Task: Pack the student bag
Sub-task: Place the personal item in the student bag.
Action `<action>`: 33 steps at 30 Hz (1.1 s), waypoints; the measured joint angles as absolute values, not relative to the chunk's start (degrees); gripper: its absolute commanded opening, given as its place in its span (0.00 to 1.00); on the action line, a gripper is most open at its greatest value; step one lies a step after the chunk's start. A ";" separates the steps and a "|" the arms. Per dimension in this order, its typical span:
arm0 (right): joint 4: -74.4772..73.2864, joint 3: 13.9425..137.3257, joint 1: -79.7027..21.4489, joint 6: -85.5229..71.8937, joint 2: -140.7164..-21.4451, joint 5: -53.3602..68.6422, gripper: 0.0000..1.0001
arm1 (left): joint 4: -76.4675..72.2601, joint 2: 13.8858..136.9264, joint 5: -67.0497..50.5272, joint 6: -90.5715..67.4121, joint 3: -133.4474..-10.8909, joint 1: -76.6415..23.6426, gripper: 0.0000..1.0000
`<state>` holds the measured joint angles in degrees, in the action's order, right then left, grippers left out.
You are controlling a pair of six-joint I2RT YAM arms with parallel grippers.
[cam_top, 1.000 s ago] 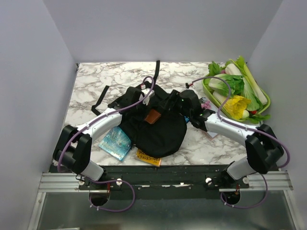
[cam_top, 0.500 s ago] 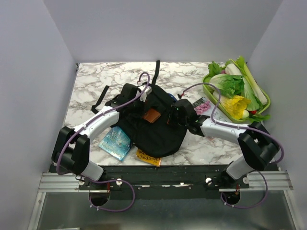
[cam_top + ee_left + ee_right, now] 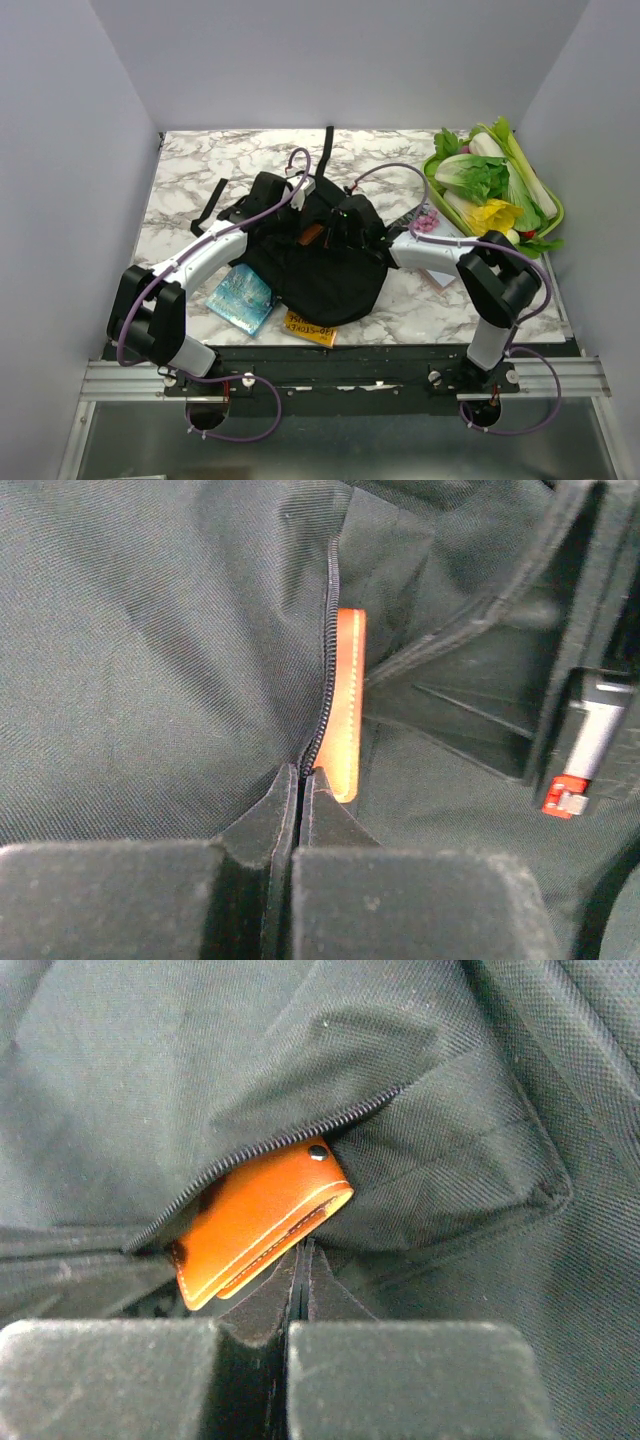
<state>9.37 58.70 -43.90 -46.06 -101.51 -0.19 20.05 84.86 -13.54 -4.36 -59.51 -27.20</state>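
Note:
The student bag (image 3: 325, 275), a soft black backpack, lies mid-table with straps trailing back. An orange leather wallet (image 3: 310, 235) sticks halfway out of its zippered opening (image 3: 255, 1225). My left gripper (image 3: 305, 200) is shut, and in the left wrist view it (image 3: 300, 776) pinches the bag's zipper edge right beside the wallet (image 3: 346, 705). My right gripper (image 3: 342, 226) is shut with nothing between its fingers. In the right wrist view it (image 3: 302, 1252) has its tips against the wallet's lower edge. The wallet's inner half is hidden under the bag's fabric.
A blue patterned case (image 3: 240, 297) and a yellow packet (image 3: 310, 330) lie at the bag's front left. A green tray of vegetables (image 3: 548, 232) stands at the back right. Pink and white items (image 3: 430, 222) lie beside the right arm.
My right gripper has shut and moved left onto the bag up to the wallet. The wallet has slid deeper into the opening and shows less. The left gripper keeps its pinch.

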 measured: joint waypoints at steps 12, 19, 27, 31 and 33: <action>11.18 65.30 -43.90 -48.64 -106.30 -0.19 0.01 | 20.03 84.82 -13.56 -2.83 -59.64 -26.26 0.00; 14.20 63.37 -43.92 -49.56 -104.36 0.54 0.01 | 20.29 84.75 -14.02 -2.74 -59.64 -26.09 0.00; 14.00 67.26 -43.92 -49.87 -107.24 1.15 0.01 | 20.69 84.33 -14.15 -2.37 -59.64 -25.91 0.00; 13.93 66.98 -43.92 -49.80 -107.26 1.17 0.01 | 20.95 83.55 -14.17 -1.80 -59.64 -25.80 0.00; 14.02 65.87 -43.92 -49.58 -106.91 1.15 0.01 | 20.99 83.26 -14.28 -1.72 -59.64 -25.65 0.00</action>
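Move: The personal item, the orange-brown wallet, is half in under the student bag's zipper edge, about 3 cm left, 1 cm ahead of and slightly below the right fingertips. The spot where the left fingers hold that edge is roughly 6 cm left of the right hand, level with it fore and aft. The orange book lies some 20 cm back and 4 cm left, 8 cm lower. From the left hand the wallet is about 2 cm ahead, 3 cm right and 3 cm below. The wallet is pushed farther under the zipper edge by the right hand's shut fingertips, driving forward-left about 4 cm. The hand then rises some 3 cm, rolling slightly so its left side lifts, eases back briefly and nudges forward-left again before dropping a little. The left hand, still closed on the bag's zipper edge, keeps it up and shifts only about a centimetre. ##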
